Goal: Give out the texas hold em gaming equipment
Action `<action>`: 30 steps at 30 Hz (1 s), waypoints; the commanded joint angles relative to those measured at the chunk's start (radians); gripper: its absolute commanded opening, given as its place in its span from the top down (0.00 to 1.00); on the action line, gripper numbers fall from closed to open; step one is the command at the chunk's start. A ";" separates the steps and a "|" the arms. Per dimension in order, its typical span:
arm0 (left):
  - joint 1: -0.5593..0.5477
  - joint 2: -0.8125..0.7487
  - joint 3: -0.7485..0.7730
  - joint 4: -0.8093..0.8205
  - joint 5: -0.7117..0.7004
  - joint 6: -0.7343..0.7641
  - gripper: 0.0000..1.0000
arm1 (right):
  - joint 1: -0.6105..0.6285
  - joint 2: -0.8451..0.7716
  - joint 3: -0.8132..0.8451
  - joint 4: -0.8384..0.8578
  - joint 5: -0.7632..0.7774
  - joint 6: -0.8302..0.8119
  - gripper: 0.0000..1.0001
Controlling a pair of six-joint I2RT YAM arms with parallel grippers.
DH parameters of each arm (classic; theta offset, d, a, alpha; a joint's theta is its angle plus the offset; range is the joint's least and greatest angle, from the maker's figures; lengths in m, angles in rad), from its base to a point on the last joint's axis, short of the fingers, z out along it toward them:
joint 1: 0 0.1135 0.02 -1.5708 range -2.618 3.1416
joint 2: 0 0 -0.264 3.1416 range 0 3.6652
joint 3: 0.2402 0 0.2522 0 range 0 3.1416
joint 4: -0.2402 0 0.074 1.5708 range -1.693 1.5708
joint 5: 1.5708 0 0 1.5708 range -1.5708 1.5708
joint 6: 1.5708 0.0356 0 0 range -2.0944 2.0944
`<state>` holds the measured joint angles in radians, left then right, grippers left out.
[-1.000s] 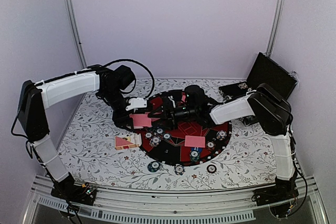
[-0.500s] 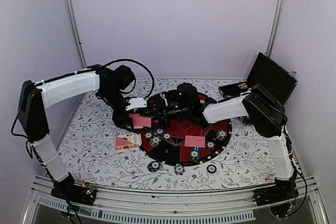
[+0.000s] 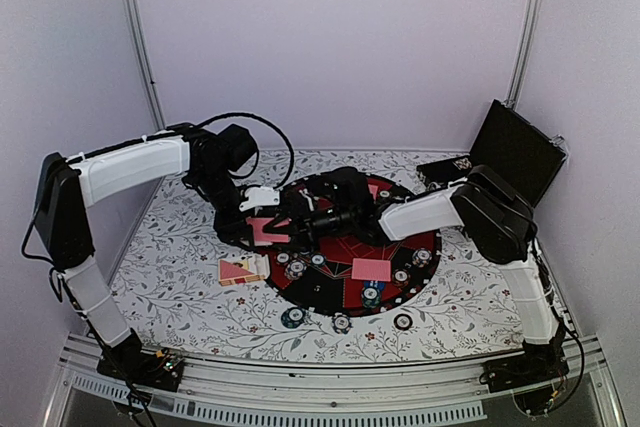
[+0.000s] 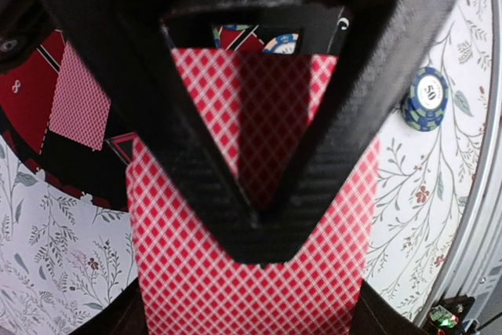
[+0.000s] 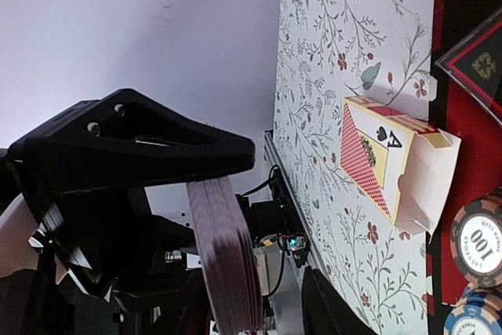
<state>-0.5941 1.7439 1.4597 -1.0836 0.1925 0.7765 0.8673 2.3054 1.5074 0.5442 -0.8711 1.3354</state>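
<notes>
My left gripper hangs over the left rim of the mat, shut on a deck of pink-red-backed playing cards. The left wrist view shows its jaws pinched on the side edges of that deck. My right gripper reaches in from the right and stands open, its fingers either side of the deck's edge, with a gap on the right side. One card lies face down on the mat. Poker chips lie on the mat and in front of it.
The round red-and-black mat fills the table's middle. An open card box with an ace of spades lies left of it. The black hinged case stands open at the back right. A chip sits on the flowered cloth.
My right gripper has moved left across the mat up to the deck. Its jaws have narrowed around the deck's edge. The left arm and deck have stayed still.
</notes>
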 commanded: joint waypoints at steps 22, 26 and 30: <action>0.004 0.003 0.035 -0.007 0.003 0.003 0.86 | -0.087 -0.188 -0.208 0.040 -0.009 -0.037 0.87; 0.005 0.001 0.030 -0.006 0.002 0.003 0.86 | -0.137 -0.219 -0.250 0.054 -0.010 -0.034 0.89; 0.007 -0.003 0.028 -0.010 0.003 0.001 0.86 | -0.185 -0.219 -0.220 0.040 -0.019 -0.040 0.90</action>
<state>-0.5930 1.7512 1.4673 -1.0904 0.1890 0.7765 0.7353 2.1254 1.2675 0.5697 -0.8764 1.3052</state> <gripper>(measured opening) 0.672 0.106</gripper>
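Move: Between the right gripper's open fingers lies the top card, its middle about 1 cm above the hand point and 5 cm right of the left hand. The rest of the deck, held flat by the left gripper, is centred 3 cm to the right hand's left and 1 cm above it. Some 13 cm lower, the card box lies 5 cm left and 1 cm back of the right hand, the 100 chips 3 cm right and 1 cm ahead of it. Hold the left gripper still around the deck. Draw the right gripper to the right off the deck, closing its fingers from nearly half open until they pinch the top card; go about 7 cm in all, rising a little and bearing some 3 cm forward at the end, with a slight clockwise turn. ##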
